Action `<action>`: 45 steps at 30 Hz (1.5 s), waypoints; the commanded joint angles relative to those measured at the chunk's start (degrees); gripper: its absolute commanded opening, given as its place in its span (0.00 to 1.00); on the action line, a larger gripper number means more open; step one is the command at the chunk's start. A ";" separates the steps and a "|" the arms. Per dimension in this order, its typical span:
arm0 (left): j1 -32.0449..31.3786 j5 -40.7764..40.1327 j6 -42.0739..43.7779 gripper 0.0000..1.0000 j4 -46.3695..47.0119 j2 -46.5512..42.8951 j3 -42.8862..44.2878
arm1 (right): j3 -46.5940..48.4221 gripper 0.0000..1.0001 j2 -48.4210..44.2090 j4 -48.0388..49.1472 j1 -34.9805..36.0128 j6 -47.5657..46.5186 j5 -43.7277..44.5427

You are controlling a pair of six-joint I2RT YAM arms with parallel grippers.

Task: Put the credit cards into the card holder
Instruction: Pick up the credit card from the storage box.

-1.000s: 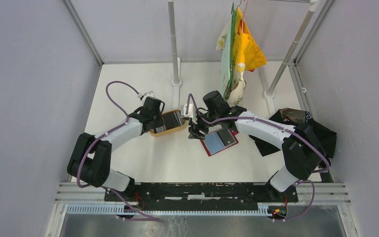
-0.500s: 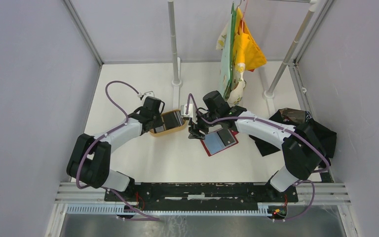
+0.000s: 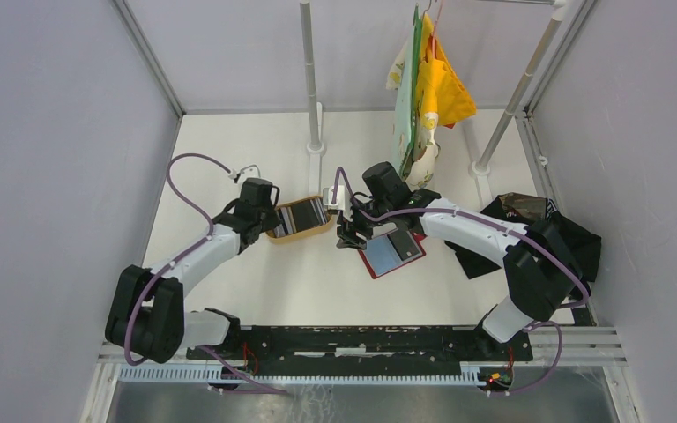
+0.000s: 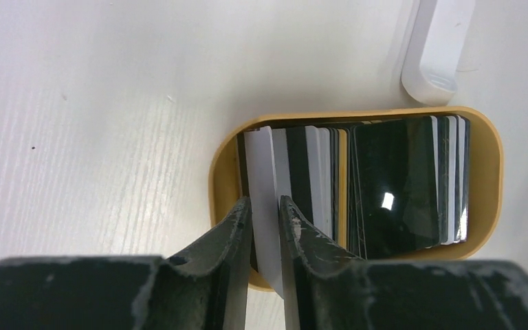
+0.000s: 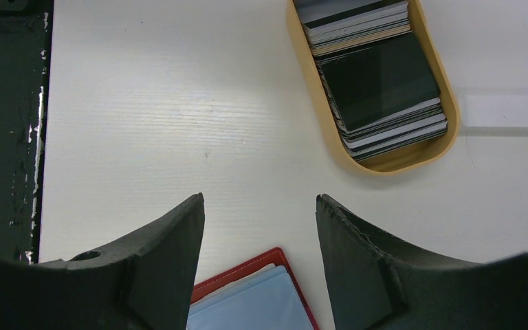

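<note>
A tan oval tray (image 4: pixel 223 165) holds a row of upright credit cards (image 4: pixel 385 185), grey, white and dark. My left gripper (image 4: pixel 265 204) is part open around one pale grey card (image 4: pixel 260 161) at the tray's left end; the card stands edge-on between the fingers. From above, the left gripper (image 3: pixel 267 220) sits at the tray's (image 3: pixel 322 232) left end. The red card holder (image 3: pixel 394 251) lies open, blue-grey lining up, right of the tray. My right gripper (image 5: pixel 260 201) hovers open over the card holder's (image 5: pixel 247 295) corner, nothing between its fingers.
A white pole base (image 4: pixel 436 48) stands just behind the tray. Two upright poles (image 3: pixel 310 79) rise at the back, with yellow and green cloths (image 3: pixel 427 88) hanging. A black bundle (image 3: pixel 529 220) lies at the right wall.
The left gripper has closed further around the pale card, and the left arm has drawn back to the left. The right arm has not moved.
</note>
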 commanded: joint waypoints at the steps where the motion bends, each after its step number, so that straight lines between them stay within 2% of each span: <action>1: 2.38 0.01 -1.77 0.27 1.62 -2.25 -1.98 | 0.52 0.66 -0.10 0.69 -0.29 0.54 -1.34; 10: 3.87 0.36 -2.85 0.23 2.10 -4.67 -3.73 | 0.50 0.66 -0.02 0.48 -0.30 0.63 -1.78; 21: 6.38 8.20 -3.48 0.28 4.27 -1.90 -3.05 | 0.30 0.66 -0.13 0.51 -0.28 0.54 -2.30; 23: 6.54 8.00 -3.66 0.25 4.08 -1.81 -2.80 | 0.29 0.66 -0.07 0.51 -0.31 0.54 -2.48; 26: 6.52 6.97 -3.89 0.11 3.40 -1.87 -2.21 | 0.31 0.66 -0.14 0.40 -0.29 0.54 -2.57; 29: 6.52 5.94 -3.64 0.09 2.54 -2.02 -1.63 | 0.33 0.66 -0.25 0.39 -0.26 0.54 -2.66; 32: 6.48 5.74 -2.75 0.11 1.26 -0.33 -0.47 | 0.30 0.66 -0.28 0.41 -0.27 0.54 -2.75; 35: 6.44 5.74 -2.40 0.20 0.42 1.71 0.62 | 0.28 0.66 -0.27 0.41 -0.31 0.60 -2.83; 38: 6.48 6.02 -2.34 0.21 0.32 2.95 0.97 | 0.26 0.66 -0.32 0.58 -0.30 0.87 -3.01; 42: 6.43 4.94 -2.78 0.06 -0.17 0.87 0.88 | 0.08 0.66 -0.26 1.03 -0.27 1.37 -3.52; 45: 6.43 4.19 -2.93 0.05 -1.14 -1.47 1.44 | 0.05 0.66 0.15 1.02 -0.27 1.50 -3.80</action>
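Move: The leftmost light credit card leans in the left end of the storage box, its upper edge already between the left fingertips, its middle about 3 cm below that hand. The box's own middle is about 6 cm right and 1 cm ahead; the dark card face in it about 7 cm right and 2 cm ahead. From the right hand the light card lies some 17 cm left, 5 cm ahead and 8 cm lower. The left fingers, already astride the card, pinch the light cards at the storage box's left end. The hand first shifts about 1.5 cm left, rolls its left side down some 5 degrees, then sinks roughly 2 cm, the fingers closing, easing open and closing again until nearly shut. ##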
